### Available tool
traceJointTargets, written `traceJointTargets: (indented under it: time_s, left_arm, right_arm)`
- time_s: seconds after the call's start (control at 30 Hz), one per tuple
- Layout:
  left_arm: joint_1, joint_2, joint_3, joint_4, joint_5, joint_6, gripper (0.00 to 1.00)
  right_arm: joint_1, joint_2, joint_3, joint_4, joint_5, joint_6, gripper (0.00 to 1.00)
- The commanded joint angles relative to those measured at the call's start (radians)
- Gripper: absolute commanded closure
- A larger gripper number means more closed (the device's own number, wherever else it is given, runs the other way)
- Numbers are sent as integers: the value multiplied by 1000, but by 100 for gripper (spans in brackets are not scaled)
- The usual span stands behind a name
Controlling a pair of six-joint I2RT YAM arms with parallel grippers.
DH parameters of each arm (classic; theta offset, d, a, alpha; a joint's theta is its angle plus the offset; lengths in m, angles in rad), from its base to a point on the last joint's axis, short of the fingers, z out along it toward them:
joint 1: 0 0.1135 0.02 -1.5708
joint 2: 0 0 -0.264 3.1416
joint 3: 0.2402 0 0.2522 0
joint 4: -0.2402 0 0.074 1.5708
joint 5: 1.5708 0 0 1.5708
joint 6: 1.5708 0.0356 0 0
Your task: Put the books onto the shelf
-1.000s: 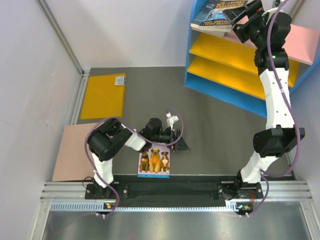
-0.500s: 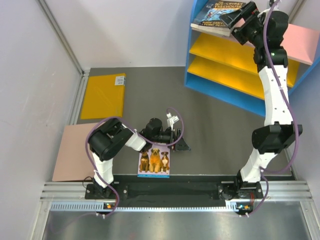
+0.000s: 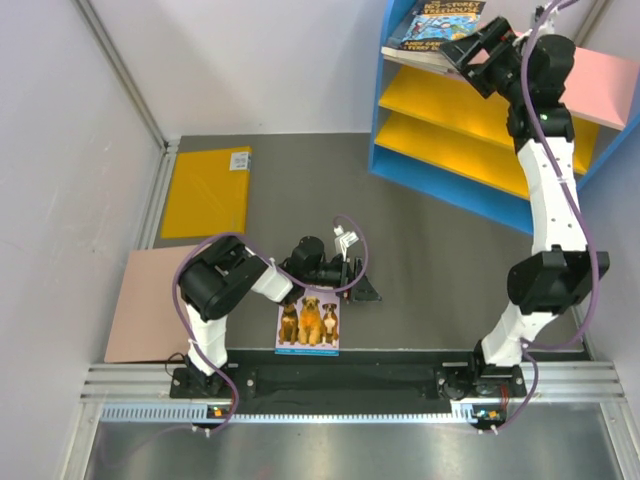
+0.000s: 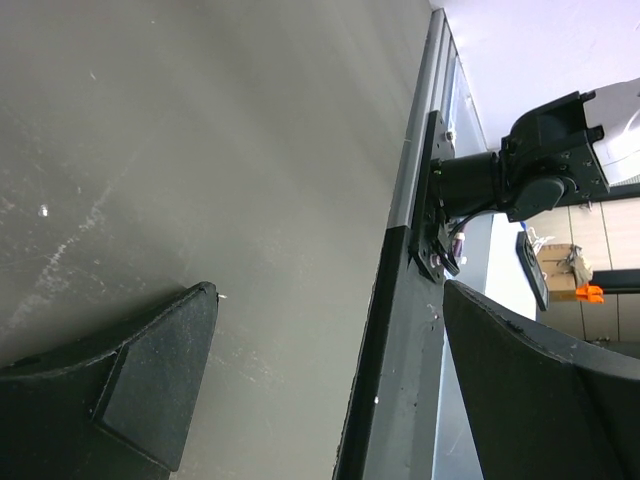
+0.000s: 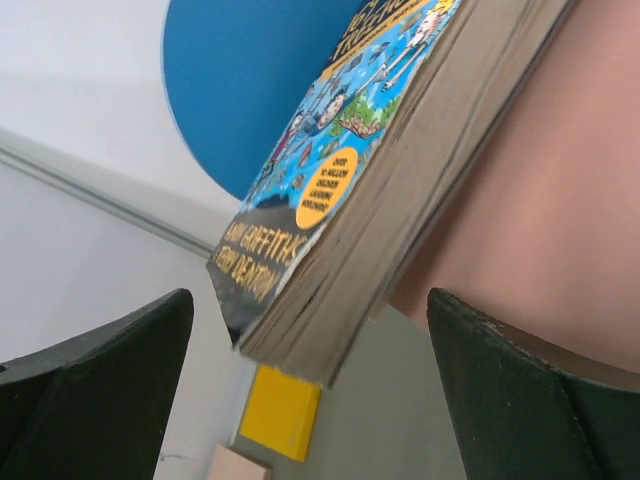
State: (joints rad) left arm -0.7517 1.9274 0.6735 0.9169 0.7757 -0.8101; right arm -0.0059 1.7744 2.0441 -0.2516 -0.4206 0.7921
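The shelf [image 3: 455,188] has blue sides, yellow boards and a pink top [image 3: 600,80], and stands at the back right. A stack of books [image 3: 432,25] lies on its top left corner. My right gripper [image 3: 472,52] hovers open just right of that stack. In the right wrist view the blue top cover [image 5: 340,150] and the page edges sit just ahead of the open right gripper [image 5: 310,300], apart from both fingers. The book with three dogs [image 3: 308,322] lies flat near the front rail. My left gripper [image 3: 348,272] rests low beside it, open, and in its wrist view the left gripper [image 4: 328,300] holds nothing.
A yellow flat sheet [image 3: 207,190] lies at the left on the grey table, with a pinkish-brown board [image 3: 140,305] nearer the front. The metal rail [image 3: 350,378] with both arm bases runs along the near edge. White walls close the left and back.
My right gripper has dropped a little. The left arm has not moved.
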Motion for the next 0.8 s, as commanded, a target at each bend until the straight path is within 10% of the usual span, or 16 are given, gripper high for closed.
traceJointTargets:
  time_s: [0.0,0.33,0.43,0.47,0.5,0.77]
  left_arm:
    - [-3,42,-6,-43,10,6,1]
    - [-3,47,-3,-38,14,3,1]
    - [-3,51,-2,-38,16,0,1]
    - [-3,53,-2,-38,16,2,1]
    - [-3,53,-2,-38,16,0,1]
    - [-3,61,3,-39,17,-1,1]
  right_arm:
    - [-49,-139,-136,95,-9,-47,0]
    - [-123,-334,-430,293,-61,24,3]
    - [-123,-329,-450,324,-95,45,35]
    - [-123,-322,-453,348,-122,55,89]
    - [-123,-314,-449,351,-133,74,100]
    - [-121,-210,-332,367,-210,108,100]
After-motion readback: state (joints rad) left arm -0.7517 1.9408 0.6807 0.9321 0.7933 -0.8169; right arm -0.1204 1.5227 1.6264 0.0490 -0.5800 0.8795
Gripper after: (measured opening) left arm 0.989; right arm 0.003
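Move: The treehouse book, lying on the shelf top's stack, has its middle some 7 cm ahead of the right hand, 4 cm to its left and 2 cm below. Right under it is the Nineteen Eighty-Four book, about 6 cm ahead, 5 cm left and 4 cm below the hand. The blue side panel stands about 9 cm left of the treehouse book. From the idle left hand, the treehouse book is roughly 39 cm ahead, 20 cm right and 39 cm up. Right hand backs off 6 cm and right from the treehouse book, then edges left, fingers shutting on air. ##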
